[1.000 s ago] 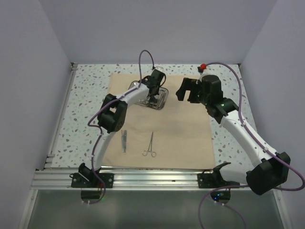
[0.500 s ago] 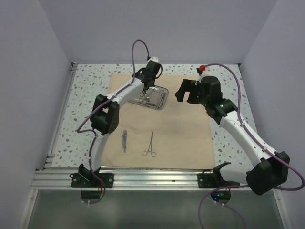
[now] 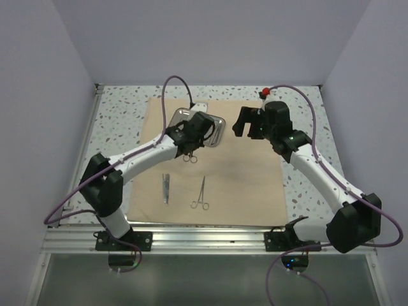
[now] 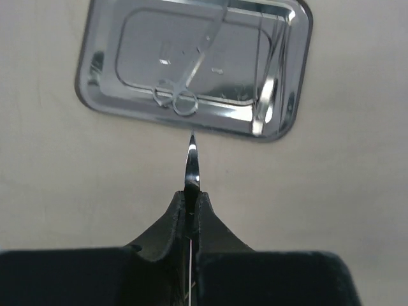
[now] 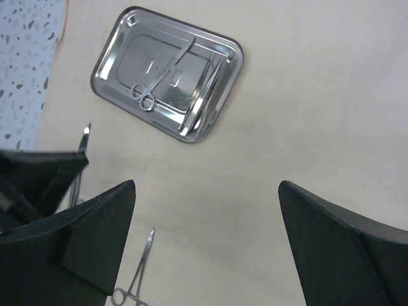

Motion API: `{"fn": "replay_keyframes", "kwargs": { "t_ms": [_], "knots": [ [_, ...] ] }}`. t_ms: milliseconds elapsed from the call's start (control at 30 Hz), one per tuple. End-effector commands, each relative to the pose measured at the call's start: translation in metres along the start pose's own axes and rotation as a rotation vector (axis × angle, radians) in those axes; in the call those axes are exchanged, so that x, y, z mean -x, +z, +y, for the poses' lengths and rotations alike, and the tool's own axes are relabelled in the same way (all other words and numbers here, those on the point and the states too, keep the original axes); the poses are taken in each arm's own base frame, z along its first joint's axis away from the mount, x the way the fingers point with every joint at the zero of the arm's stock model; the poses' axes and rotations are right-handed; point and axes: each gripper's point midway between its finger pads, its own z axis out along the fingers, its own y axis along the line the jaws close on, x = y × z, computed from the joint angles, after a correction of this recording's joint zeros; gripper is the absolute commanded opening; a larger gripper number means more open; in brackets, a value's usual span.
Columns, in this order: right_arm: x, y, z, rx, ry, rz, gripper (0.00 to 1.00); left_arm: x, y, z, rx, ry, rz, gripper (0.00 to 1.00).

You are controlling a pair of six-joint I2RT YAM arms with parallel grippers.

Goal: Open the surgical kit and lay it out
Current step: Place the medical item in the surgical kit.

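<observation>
The beige cloth wrap (image 3: 255,185) lies spread flat on the table. The shiny steel tray (image 3: 217,131) sits on its far part, also shown in the left wrist view (image 4: 146,38) and the right wrist view (image 5: 127,57). A ring-handled instrument (image 4: 185,76) lies in the tray, with thin ones along its side (image 5: 205,86). My left gripper (image 3: 191,145) hovers just near of the tray, shut on a thin silver instrument (image 4: 191,162) whose rings hang below it (image 3: 190,157). My right gripper (image 5: 207,185) stands open above the cloth, right of the tray, holding nothing.
Two more instruments lie on the near part of the cloth: a straight one (image 3: 165,189) and ring-handled forceps (image 3: 200,194), the latter also in the right wrist view (image 5: 137,274). Speckled tabletop (image 3: 121,115) borders the cloth, with walls on three sides.
My left gripper has drawn back from over the tray toward the near side, carrying a thin instrument. The right gripper has barely shifted and stays open.
</observation>
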Motion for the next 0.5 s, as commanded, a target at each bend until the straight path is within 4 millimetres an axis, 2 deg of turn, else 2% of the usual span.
{"fn": "replay_keyframes", "kwargs": {
  "t_ms": [0, 33, 67, 100, 167, 267, 333, 467],
  "knots": [
    [0.011, 0.006, 0.005, 0.016, -0.015, -0.025, 0.98, -0.030, -0.036, -0.021, -0.040, -0.109, -0.028, 0.00],
    [0.011, 0.006, 0.005, 0.017, -0.015, -0.023, 0.98, -0.051, -0.038, -0.024, -0.049, -0.093, -0.010, 0.00],
    [0.010, 0.006, 0.004, 0.015, -0.014, -0.020, 0.98, -0.061, -0.050, -0.038, -0.085, -0.087, -0.012, 0.00],
    [0.009, 0.006, 0.004, 0.014, -0.013, -0.020, 0.98, -0.063, -0.057, -0.044, -0.101, -0.135, -0.029, 0.00],
    [0.009, 0.003, 0.000, -0.003, -0.015, -0.025, 0.99, -0.091, -0.066, -0.053, -0.111, -0.132, -0.013, 0.00],
    [0.010, -0.001, -0.003, -0.014, -0.018, -0.036, 0.98, -0.120, -0.066, -0.063, -0.099, -0.151, -0.009, 0.00],
    [0.009, -0.003, -0.004, -0.021, -0.017, -0.035, 0.98, -0.137, -0.057, -0.067, -0.078, -0.164, 0.011, 0.00],
    [0.009, -0.004, -0.005, -0.023, -0.022, -0.034, 0.99, -0.156, -0.050, -0.073, -0.067, -0.168, 0.020, 0.00]
  ]
}}
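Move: The left hand already holds a ring-handled medical item, tip forward. It goes to the bare cloth about 12 cm back, 6 cm to the right and some 13 cm below. The laid-out clamp lies roughly 10 cm back and 2 cm to the right, the tweezers about 8 cm back and 10 cm to the left, and the tray some 16 cm ahead and 2 cm to the right. From the right hand that bare spot is about 10 cm back, 11 cm left and 20 cm down. Back towards its base the left arm sweeps about 15 cm, fast at first and then easing off, while sinking some 9 cm and drifting about 5 cm right. It leaves the tray for the near cloth beside the laid-out clamp. The fingers keep their hold near the item's rings, its tip still forward, and the wrist barely turns. ##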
